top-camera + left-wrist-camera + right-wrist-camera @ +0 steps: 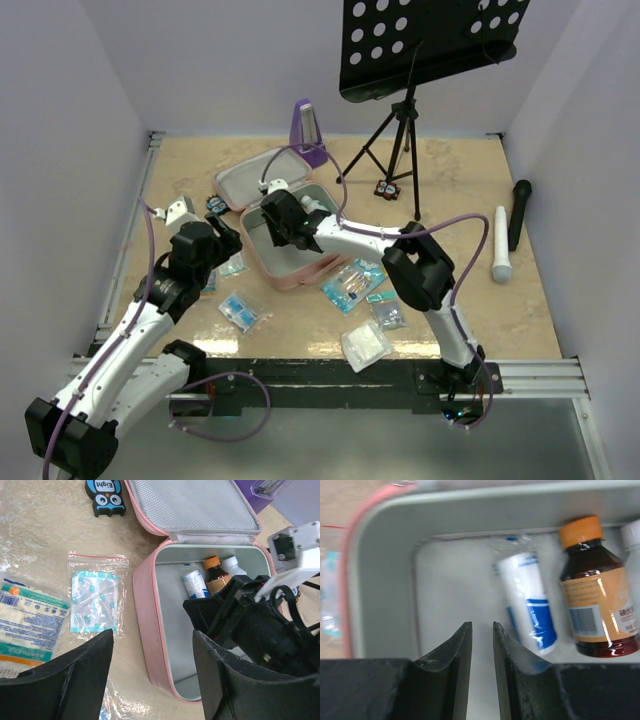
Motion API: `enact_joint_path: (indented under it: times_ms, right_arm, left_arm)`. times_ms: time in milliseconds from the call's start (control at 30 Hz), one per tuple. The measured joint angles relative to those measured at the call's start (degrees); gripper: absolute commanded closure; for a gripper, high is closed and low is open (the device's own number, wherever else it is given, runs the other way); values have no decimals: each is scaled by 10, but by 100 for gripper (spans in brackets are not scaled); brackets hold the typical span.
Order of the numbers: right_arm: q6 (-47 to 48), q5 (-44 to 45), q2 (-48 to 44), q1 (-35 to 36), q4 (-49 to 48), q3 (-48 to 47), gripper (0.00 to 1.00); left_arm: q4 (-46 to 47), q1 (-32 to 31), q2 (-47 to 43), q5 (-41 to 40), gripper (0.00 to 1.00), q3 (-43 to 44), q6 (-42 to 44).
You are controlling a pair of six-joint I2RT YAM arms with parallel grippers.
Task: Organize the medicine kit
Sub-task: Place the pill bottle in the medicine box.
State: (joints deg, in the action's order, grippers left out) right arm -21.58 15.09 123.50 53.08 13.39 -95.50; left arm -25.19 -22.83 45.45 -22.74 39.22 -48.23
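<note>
The medicine kit [255,255], a pink soft case with grey lining, lies open mid-table with its lid [195,505] folded back. Inside it lie a bagged white-and-blue roll [527,600], a brown bottle with an orange cap [595,605] and a white bottle [234,566]. My right gripper [482,627] is down inside the case, left of the roll. Its jaws stand a narrow gap apart with nothing between them. My left gripper [152,672] is open and hovers just left of the kit, holding nothing.
Left of the kit lie a bag of plasters [95,600], a gauze packet [27,620] and a black-and-blue owl tag [106,495]. More packets [352,285] lie in front. A purple metronome [307,132], a music stand [400,120] and two microphones [501,245] stand behind and to the right.
</note>
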Motion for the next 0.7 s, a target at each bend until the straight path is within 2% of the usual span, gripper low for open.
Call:
enact_joint_path:
  times_ms: [233, 500, 700]
  right_arm:
    - [-3, 4, 19, -33, 18, 2, 73]
    - [21, -18, -28, -27, -20, 54, 46]
    - [33, -35, -67, -13, -42, 60, 40]
  left_arm:
    - [-2, 0, -3, 0, 32, 0, 0]
    - [-2, 0, -3, 1, 31, -1, 0]
    - [-2, 0, -3, 2, 32, -1, 0]
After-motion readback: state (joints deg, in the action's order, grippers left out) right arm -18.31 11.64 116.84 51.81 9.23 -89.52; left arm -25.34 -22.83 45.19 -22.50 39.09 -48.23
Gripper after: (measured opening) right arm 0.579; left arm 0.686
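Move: The pill bottle lies on the box floor about 4 cm ahead of the right gripper, 2 cm to its right and 3 cm below. Next beyond it comes the brown bottle, some 7 cm ahead and 6 cm right of that gripper, then the white bottle, about 9 cm ahead and 9 cm right, both slightly below fingertip height. From the left gripper the pill bottle lies roughly 11 cm ahead, 14 cm right and 12 cm down. Bring the right gripper, still nearly shut, to the right, down and forward, some 4 to 5 cm in all, low inside the box to nudge the pill bottle towards the brown one. Then open the fingers to about twice their gap and lift clear by around 5 cm, easing back and left as you rise. ##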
